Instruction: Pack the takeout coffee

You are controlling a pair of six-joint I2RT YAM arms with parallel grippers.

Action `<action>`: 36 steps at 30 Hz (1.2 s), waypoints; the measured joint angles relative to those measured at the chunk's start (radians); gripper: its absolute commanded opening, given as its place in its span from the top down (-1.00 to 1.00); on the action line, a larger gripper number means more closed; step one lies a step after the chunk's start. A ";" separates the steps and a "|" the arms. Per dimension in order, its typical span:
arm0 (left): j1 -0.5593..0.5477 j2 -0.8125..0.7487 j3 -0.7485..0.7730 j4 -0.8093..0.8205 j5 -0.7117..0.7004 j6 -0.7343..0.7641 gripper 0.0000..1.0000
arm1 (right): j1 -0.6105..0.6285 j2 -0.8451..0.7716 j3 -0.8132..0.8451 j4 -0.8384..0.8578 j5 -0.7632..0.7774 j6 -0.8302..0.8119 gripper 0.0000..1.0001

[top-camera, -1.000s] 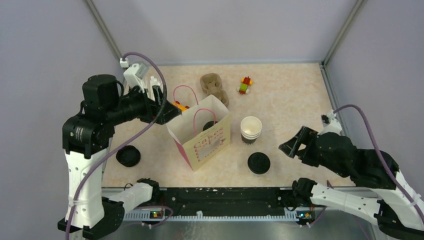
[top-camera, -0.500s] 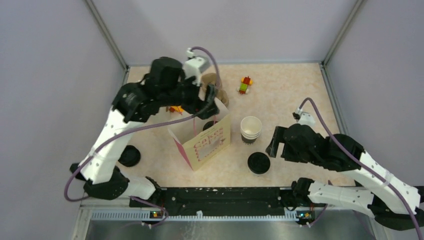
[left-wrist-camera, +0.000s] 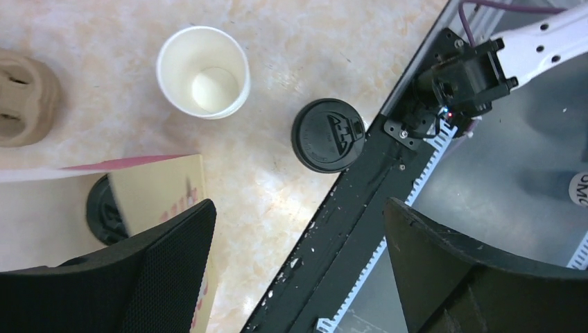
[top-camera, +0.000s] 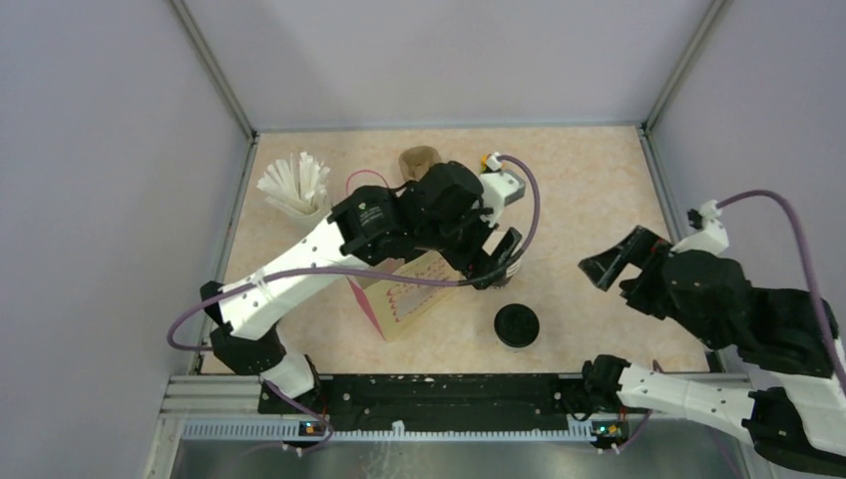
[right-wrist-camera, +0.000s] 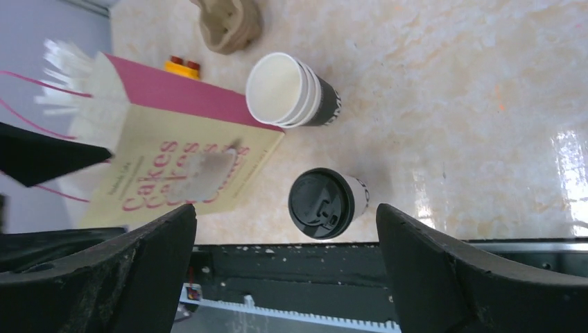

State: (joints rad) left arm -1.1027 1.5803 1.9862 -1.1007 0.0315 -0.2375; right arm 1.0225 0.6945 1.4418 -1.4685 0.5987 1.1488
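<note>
A lidded coffee cup [top-camera: 516, 325] stands near the front edge, its black lid [right-wrist-camera: 320, 203] facing up. A stack of open paper cups [right-wrist-camera: 291, 90] with a dark lower band stands behind it, by the bag's right side. My left gripper [top-camera: 496, 259] hangs open and empty above that stack, which sits at the top of the left wrist view [left-wrist-camera: 202, 71]. A black lid [left-wrist-camera: 104, 208] shows in the bag's mouth. My right gripper [top-camera: 609, 265] is open and empty, raised to the right of both cups.
The cream and pink paper bag [top-camera: 399, 294] stands upright mid-table, partly under the left arm. A beige cup of white sticks [top-camera: 296, 185] stands far left. A brown pulp tray [right-wrist-camera: 227, 24] and a small toy [right-wrist-camera: 182, 64] lie behind the bag.
The left arm swung from the far left, over the bag, to above the cup stack. The right gripper opened wider and drew back to the right.
</note>
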 measured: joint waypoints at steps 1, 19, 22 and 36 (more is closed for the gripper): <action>-0.015 0.013 -0.002 0.003 0.001 0.000 -0.88 | 0.000 -0.016 0.013 0.000 0.014 0.005 -0.96; -0.154 0.319 -0.111 0.103 0.049 0.043 -0.97 | 0.000 -0.173 0.100 0.056 0.194 0.048 -0.97; -0.153 0.330 -0.111 0.109 0.050 0.060 -0.98 | 0.000 -0.173 0.100 0.056 0.194 0.045 -0.97; -0.151 0.376 -0.148 0.151 0.091 0.048 -0.97 | 0.000 -0.159 0.104 0.048 0.190 -0.023 -0.97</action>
State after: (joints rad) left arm -1.2537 1.9560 1.8381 -0.9501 0.1226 -0.1898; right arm 1.0225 0.5358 1.5459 -1.4204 0.7891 1.1263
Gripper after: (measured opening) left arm 0.987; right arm 0.985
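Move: The lidded coffee cup stands roughly 27 cm below the left gripper, about 10 cm to its right and some 3 cm back. The cup stack is about 13 cm farther out than that cup and 4 cm to its left. The paper bag is around 15 cm left of the left gripper, 5 cm ahead and 22 cm down. From the right gripper the lidded cup lies about 11 cm left, level with it fore and aft, and 25 cm below. Lower the open left gripper about 18 cm towards the lidded cup, carrying it some 8 cm to the right and a little back. Tip the fingers more steeply down and turn them slightly clockwise; drop fast at first, then ease off just above the lid. Draw the open right gripper away, rightward and up, then hold it clear. ##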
